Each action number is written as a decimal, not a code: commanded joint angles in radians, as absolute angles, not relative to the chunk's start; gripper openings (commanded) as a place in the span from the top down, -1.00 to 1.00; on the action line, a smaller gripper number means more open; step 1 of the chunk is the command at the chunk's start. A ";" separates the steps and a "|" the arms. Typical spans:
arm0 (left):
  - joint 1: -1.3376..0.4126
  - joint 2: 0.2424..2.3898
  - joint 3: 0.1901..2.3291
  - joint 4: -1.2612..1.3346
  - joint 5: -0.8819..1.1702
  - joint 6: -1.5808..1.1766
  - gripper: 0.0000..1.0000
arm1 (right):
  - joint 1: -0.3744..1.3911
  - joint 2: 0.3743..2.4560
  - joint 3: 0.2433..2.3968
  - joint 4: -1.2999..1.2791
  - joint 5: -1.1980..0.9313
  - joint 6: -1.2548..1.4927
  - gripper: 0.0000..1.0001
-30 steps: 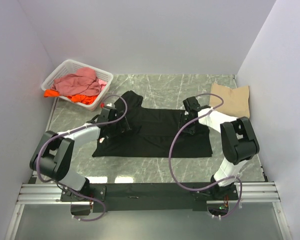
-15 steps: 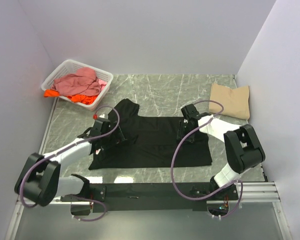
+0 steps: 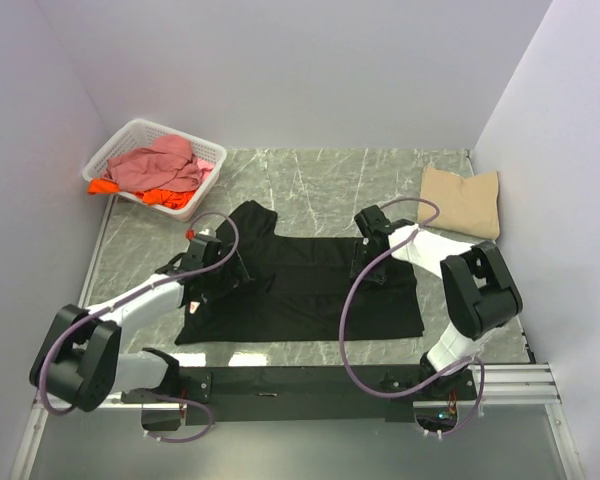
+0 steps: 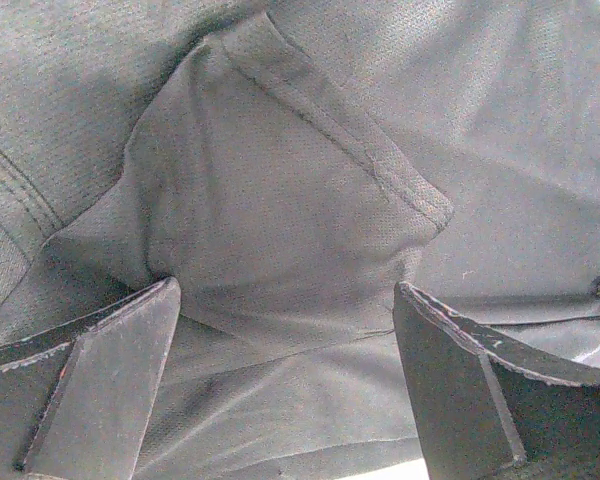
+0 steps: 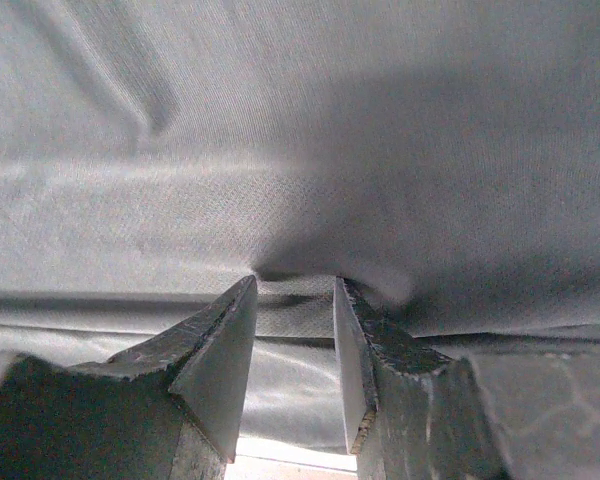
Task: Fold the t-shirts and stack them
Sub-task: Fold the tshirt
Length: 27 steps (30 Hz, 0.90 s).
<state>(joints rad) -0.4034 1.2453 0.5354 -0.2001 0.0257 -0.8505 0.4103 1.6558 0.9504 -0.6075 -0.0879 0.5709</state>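
Observation:
A black t-shirt (image 3: 300, 285) lies spread flat in the middle of the table, one sleeve (image 3: 255, 215) sticking out toward the back left. My left gripper (image 3: 220, 272) rests low on its left part, jaws wide open over wrinkled black cloth (image 4: 280, 200) with nothing pinched; the gripper (image 4: 287, 288) fills the lower frame. My right gripper (image 3: 365, 260) presses on the shirt's right part. Its jaws (image 5: 294, 281) stand partly open, tips dug into the cloth (image 5: 300, 130), which puckers between them. A folded tan t-shirt (image 3: 462, 200) lies at the back right.
A white lattice basket (image 3: 130, 130) at the back left holds a pink t-shirt (image 3: 160, 165) over an orange one (image 3: 175, 198). Grey walls close in the left, back and right. The shirt's near hem (image 3: 300, 338) lies close to the table's front edge and rail.
The black shirt has slid toward the near edge with both grippers on it. The right gripper moved nearer, and the shirt's right sleeve now lies within its outline.

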 commanded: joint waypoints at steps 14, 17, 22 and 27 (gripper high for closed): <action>-0.403 1.489 1.007 -0.402 -0.032 -0.719 -0.94 | 0.413 1.703 1.104 -0.673 0.003 0.511 0.10; -0.403 1.569 1.176 -0.439 -0.072 -0.704 -0.97 | 0.413 1.634 1.101 -0.678 -0.029 0.511 0.07; -0.396 1.788 1.471 -0.511 -0.162 -0.690 -0.97 | 0.414 1.510 1.092 -0.689 -0.061 0.517 0.06; -0.387 2.015 1.668 -0.540 -0.262 -0.673 -0.86 | 0.413 1.404 1.062 -0.689 -0.109 0.538 0.06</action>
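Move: From the left hand, low on the black t-shirt, the sleeve sticking out at the far side lies some 17 cm ahead and 2 cm right; the laundry basket is about 30 cm ahead, 19 cm left, and the shirt's near edge 15 cm straight back. From the right hand, also on the cloth, the shirt's far edge is roughly 10 cm straight ahead, and the brown folded cloth 20 cm ahead, 20 cm right. Left hand slides forward, then lifts over the sleeve, some 22 cm, fingers open; right rises about 8 cm. ##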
